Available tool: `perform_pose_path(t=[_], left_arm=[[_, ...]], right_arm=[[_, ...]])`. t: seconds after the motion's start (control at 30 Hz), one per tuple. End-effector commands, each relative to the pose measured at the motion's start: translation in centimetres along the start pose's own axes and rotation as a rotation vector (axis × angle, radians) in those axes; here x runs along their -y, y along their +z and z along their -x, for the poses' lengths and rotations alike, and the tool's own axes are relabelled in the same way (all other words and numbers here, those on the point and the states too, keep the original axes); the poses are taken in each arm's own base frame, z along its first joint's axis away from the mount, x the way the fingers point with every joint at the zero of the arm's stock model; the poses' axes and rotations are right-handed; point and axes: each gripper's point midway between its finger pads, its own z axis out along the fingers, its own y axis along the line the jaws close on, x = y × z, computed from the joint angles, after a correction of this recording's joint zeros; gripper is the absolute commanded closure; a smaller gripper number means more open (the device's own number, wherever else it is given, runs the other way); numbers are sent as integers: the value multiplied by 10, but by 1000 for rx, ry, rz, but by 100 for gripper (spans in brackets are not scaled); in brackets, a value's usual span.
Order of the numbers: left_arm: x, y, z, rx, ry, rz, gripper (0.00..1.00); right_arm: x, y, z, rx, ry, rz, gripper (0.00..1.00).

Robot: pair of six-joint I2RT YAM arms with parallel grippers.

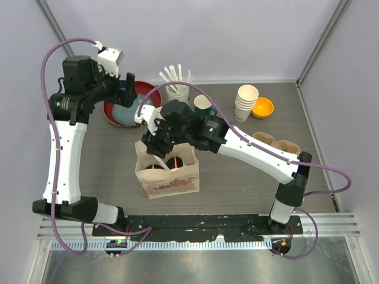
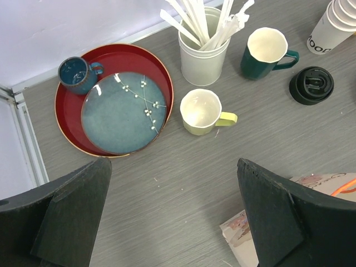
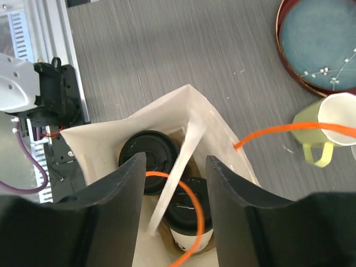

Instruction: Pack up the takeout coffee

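Two takeout coffee cups with black lids (image 3: 151, 151) (image 3: 186, 214) stand side by side inside an open paper bag (image 3: 214, 130) with orange handles. A white wrapped straw (image 3: 183, 158) leans in the bag between them. My right gripper (image 3: 175, 161) hovers just above the bag mouth; its jaws are apart and touch nothing. From above, the bag (image 1: 169, 177) sits mid-table under that gripper (image 1: 155, 137). My left gripper (image 2: 173, 167) is open over the red tray, empty.
A red tray (image 2: 69, 130) carries a blue plate and a blue mug (image 2: 78, 74). Nearby stand a yellow mug (image 2: 201, 111), a green mug (image 2: 266, 51), a straw holder (image 2: 203, 55) and a loose black lid (image 2: 311, 85). Stacked lidless cups (image 1: 246, 102), an orange bowl (image 1: 262, 107) and a cardboard carrier (image 1: 275, 142) stand right.
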Motion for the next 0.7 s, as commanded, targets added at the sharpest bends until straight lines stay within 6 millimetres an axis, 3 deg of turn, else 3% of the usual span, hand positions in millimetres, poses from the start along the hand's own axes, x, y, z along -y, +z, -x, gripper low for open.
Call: perform_pose_path(t=[0.0, 0.07, 0.2, 0.23, 0.27, 0.33, 0.4, 0.43, 0.47, 0.5, 0.63, 0.67], left_arm=[[-7, 5, 9, 44, 25, 22, 0], [-7, 10, 6, 36, 25, 16, 0], [-6, 23, 2, 20, 22, -11, 0], [-4, 26, 2, 20, 21, -27, 0], [-3, 30, 2, 20, 16, -36, 0], [-5, 46, 2, 17, -1, -49, 2], [-7, 59, 9, 32, -14, -54, 9], [-9, 80, 3, 1, -30, -66, 18], [-7, 85, 12, 18, -33, -86, 22], [-7, 96, 15, 24, -47, -99, 25], [-6, 147, 21, 18, -85, -144, 39], [-7, 170, 19, 4, -91, -151, 40]], right_arm=[[0, -56, 61, 172, -12, -36, 42], [7, -66, 69, 202, -9, -80, 34], [21, -97, 93, 309, -26, -184, 30], [22, -112, 101, 348, -29, -207, 29], [40, -118, 97, 348, -12, -296, 28], [57, -143, 106, 417, 23, -376, 28], [93, -159, 102, 452, 80, -478, 28], [103, -164, 99, 473, 129, -500, 29], [113, -169, 90, 478, 157, -523, 30], [140, -183, 87, 506, 185, -587, 31], [183, -193, 57, 503, 260, -669, 32], [189, -190, 47, 485, 269, -679, 32]])
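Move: The straws standing in the white bucket are about 22 cm ahead of the left hand, 15 cm to its right and 22 cm below. From that hand, the light green mug is some 12 cm ahead and 9 cm right, the red tray 24 cm ahead and 7 cm left, both nearly 40 cm down. From the right hand, the straws are roughly 37 cm ahead, 6 cm right and 12 cm lower; the paper bag is 18 cm below, 2 cm back and 4 cm right. Send the left gripper forward about 11 cm, sinking as it goes and drifting slightly right, slowly at first, then fast, towards the straws in the bucket; narrow its wide-open fingers to a little over half. Meanwhile open the right gripper further and lift it clear of the bag, then swing it right and forward, staying high, turning clockwise some 35 degrees. ##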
